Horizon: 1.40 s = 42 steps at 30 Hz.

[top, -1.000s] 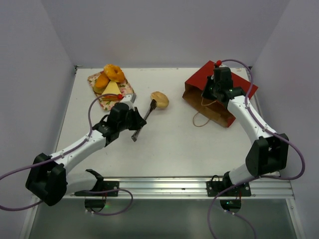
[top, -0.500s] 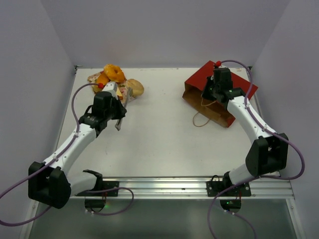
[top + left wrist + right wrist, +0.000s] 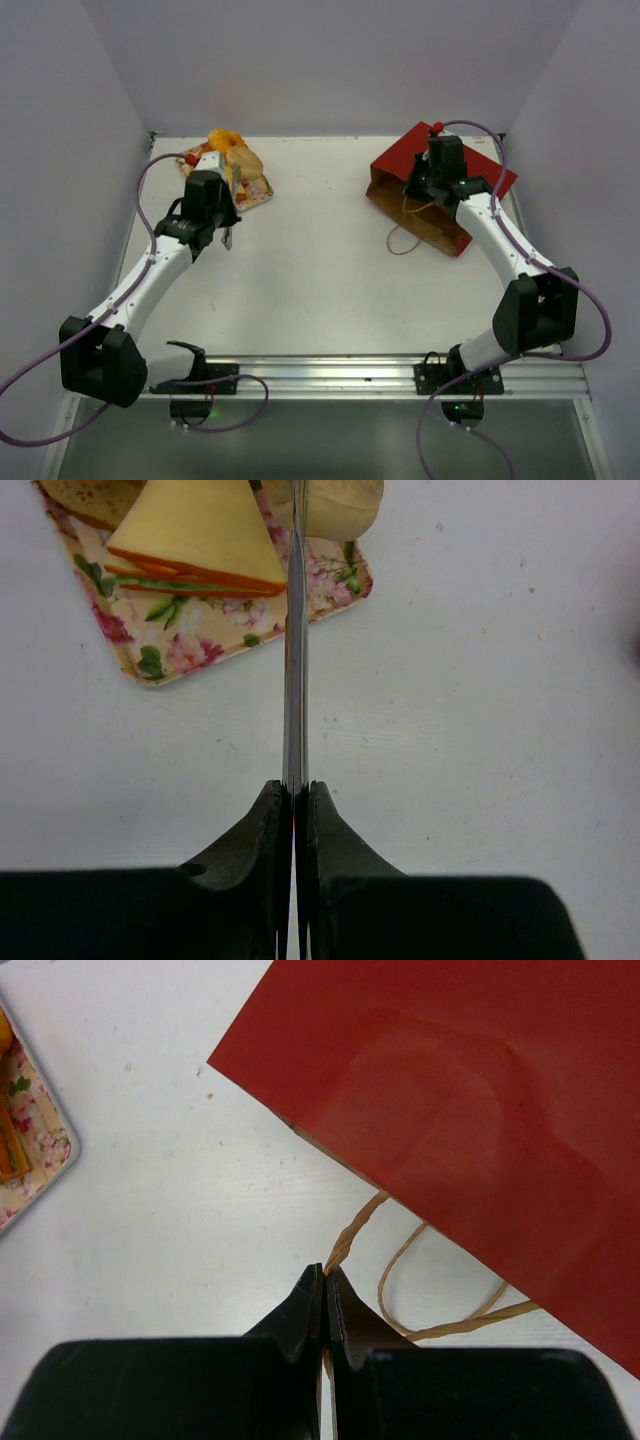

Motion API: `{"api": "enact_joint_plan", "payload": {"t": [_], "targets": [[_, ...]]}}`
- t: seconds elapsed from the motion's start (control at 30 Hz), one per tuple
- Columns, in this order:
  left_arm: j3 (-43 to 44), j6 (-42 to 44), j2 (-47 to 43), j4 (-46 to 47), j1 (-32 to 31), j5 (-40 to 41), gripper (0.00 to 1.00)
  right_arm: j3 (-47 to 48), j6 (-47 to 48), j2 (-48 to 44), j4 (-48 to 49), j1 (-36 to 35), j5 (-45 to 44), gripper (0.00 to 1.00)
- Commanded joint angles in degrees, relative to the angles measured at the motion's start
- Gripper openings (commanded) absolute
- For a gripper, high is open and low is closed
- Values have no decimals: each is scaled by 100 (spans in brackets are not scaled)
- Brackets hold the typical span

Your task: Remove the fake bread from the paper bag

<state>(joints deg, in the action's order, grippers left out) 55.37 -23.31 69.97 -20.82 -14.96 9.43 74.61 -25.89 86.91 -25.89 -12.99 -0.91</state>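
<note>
My left gripper (image 3: 295, 790) is shut on thin metal tongs (image 3: 294, 680), and the tongs' far end pinches a tan roll (image 3: 340, 505) of fake bread above the floral tray (image 3: 200, 645). On the tray lies a yellow sandwich wedge (image 3: 195, 530). From above, the roll (image 3: 243, 160) hangs over the tray's right part, beside the doughnut (image 3: 222, 138). The dark-red paper bag (image 3: 395, 165) lies open on its side at the back right. My right gripper (image 3: 327, 1272) is shut on one of its cord handles (image 3: 355, 1230), just off the bag's (image 3: 480, 1110) open edge.
A second cord loop (image 3: 403, 241) trails on the table in front of the bag. The tray (image 3: 258, 192) sits in the back left corner near the walls. A corner of it (image 3: 30, 1150) shows at the left of the right wrist view.
The left arm has swung left and back, carrying the roll in the tongs from the table's middle to over the tray. The right arm has not moved.
</note>
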Motion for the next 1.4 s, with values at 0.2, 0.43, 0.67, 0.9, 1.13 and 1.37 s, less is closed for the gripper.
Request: {"api": "enact_joint_plan", "payload": {"t": [0.2, 0.43, 0.67, 0.9, 1.13, 1.37], "targets": [[510, 55, 657, 341, 46, 384, 7, -8, 22, -175, 190, 34, 249, 0], [421, 72, 974, 553, 46, 226, 8, -87, 40, -210, 181, 34, 284, 0], [369, 46, 992, 561, 46, 86, 25, -122, 58, -219, 190, 34, 275, 0], [351, 20, 869, 518, 46, -64, 34, -122, 40, -263, 190, 34, 310, 0], [316, 28, 693, 403, 46, -99, 35, -157, 40, -324, 181, 34, 310, 0], [342, 37, 254, 254, 46, -161, 36, -175, 23, -395, 154, 34, 310, 0]]}}
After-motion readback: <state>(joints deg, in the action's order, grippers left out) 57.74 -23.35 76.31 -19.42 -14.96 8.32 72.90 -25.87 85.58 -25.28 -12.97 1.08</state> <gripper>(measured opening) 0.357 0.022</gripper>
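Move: The left hand grips metal tongs whose shut tips hold the round roll about 14 cm ahead, 1 cm right and 9 cm below. The tray it goes to has its middle some 13 cm ahead, 4 cm left and 15 cm down. On it the cheese sandwich lies about 11 cm ahead and 5 cm left, the orange ring bread roughly 19 cm ahead and 4 cm left. From the right hand the tray is about 5 cm ahead, 45 cm left and 17 cm below. With the roll still pinched in the tong tips, the left hand sets it down on the tray's right side, beside the sandwich: about 2 cm forward, then some 4 cm down, tipping the tongs slightly steeper. There it stays while the fingers ease partly open, letting the tongs spread and let go of the roll, then begins to lift, about 2 cm. ##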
